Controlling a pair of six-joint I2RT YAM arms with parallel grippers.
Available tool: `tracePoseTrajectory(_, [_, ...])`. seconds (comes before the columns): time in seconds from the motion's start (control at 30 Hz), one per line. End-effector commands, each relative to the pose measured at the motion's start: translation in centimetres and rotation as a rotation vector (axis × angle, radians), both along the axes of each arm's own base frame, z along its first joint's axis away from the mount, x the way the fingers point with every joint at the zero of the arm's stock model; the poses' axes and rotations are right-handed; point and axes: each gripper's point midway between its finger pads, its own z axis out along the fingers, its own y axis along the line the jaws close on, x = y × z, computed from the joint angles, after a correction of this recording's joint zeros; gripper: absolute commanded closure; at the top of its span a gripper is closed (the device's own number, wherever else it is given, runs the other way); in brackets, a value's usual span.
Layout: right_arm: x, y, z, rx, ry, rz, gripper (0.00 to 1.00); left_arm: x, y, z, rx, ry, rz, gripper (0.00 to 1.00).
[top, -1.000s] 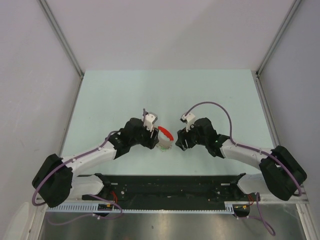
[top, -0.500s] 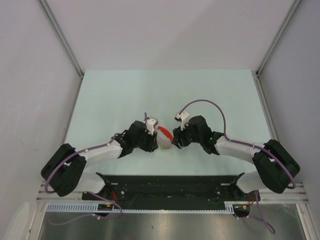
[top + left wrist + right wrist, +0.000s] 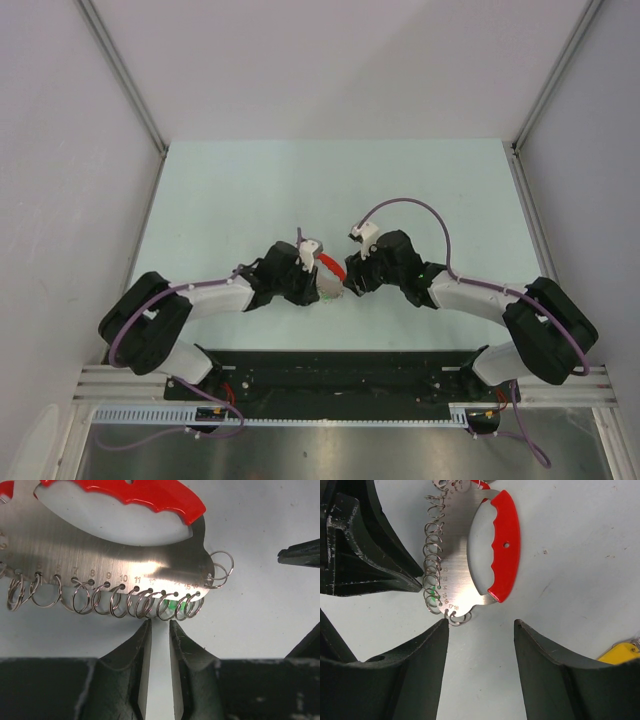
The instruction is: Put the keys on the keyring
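The keyring [image 3: 100,550] is a steel fan-shaped plate with a red curved band [image 3: 130,495] and several wire rings along its edge, lying flat on the table. My left gripper [image 3: 159,625] points at the ring row, its jaws a narrow gap apart with nothing between them. A speck of green [image 3: 171,605] shows behind the rings just past its tips. My right gripper [image 3: 481,625] stands open wide at the plate's numbered end [image 3: 451,607], its left fingertip [image 3: 442,627] by the end rings. A yellow key head [image 3: 620,655] peeks in at the right edge. From above, the keyring [image 3: 330,268] lies between both wrists.
The pale green table [image 3: 250,190] is walled by grey panels on three sides. The right gripper's dark finger [image 3: 300,555] shows in the left wrist view. The left gripper's body [image 3: 365,555] fills the upper left of the right wrist view, close to the rings.
My left arm has pushed forward to the keyring and its jaws have narrowed. My right arm came in towards the keyring from the right, then held still.
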Motion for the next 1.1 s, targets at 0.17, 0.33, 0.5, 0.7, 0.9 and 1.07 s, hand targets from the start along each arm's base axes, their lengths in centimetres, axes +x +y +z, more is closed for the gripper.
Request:
tracePoseTrajectory(0.17, [1.5,1.0,1.6,0.029,-0.053,-0.008,0.41,1.1,-1.5,1.0,-0.048,-0.018,-0.028,0.73])
tracePoseTrajectory(0.33, [1.4,1.0,1.5,0.03,-0.049,-0.007,0.41,1.2,-1.9,0.9,-0.05,-0.01,-0.034,0.73])
tracePoseTrajectory(0.5, [1.4,1.1,1.4,0.029,-0.046,-0.004,0.41,1.3,-2.2,0.8,-0.054,0.001,-0.04,0.74])
tracePoseTrajectory(0.7, [1.2,1.3,1.3,0.034,-0.041,0.003,0.41,1.8,-2.4,0.9,-0.056,0.007,-0.014,0.85])
tracePoseTrajectory(0.9, [0.3,2.1,1.2,0.046,-0.029,0.052,0.42,2.9,-1.5,1.4,-0.028,-0.033,0.044,1.0])
tracePoseTrajectory(1.07, [-0.1,2.9,1.1,0.056,-0.042,0.1,0.41,3.1,0.7,2.3,0.043,-0.101,0.08,1.0])
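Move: The ring to be pinched, one of the small wire rings near the close end of the keyring's row, is about 2 cm to the left hand's right and 1 cm ahead, at fingertip height. The keyring plate's middle is roughly 5 cm ahead and 3 cm right, its red handle about 7 ahead and 5 right. The green key shows behind the rings, level and 2 cm right. From the right hand, that ring lies some 7 cm left, 1 cm back and 6 cm below. The left fingertips shut on the wire rings near the close end of the keyring's row, after easing about 2 cm right and a little forward, level. Once closed, they draw left and forward by over 1 cm, along the row. The right hand, its fingers staying open, sinks nearly 1 cm, then edges back and left towards the rings. ##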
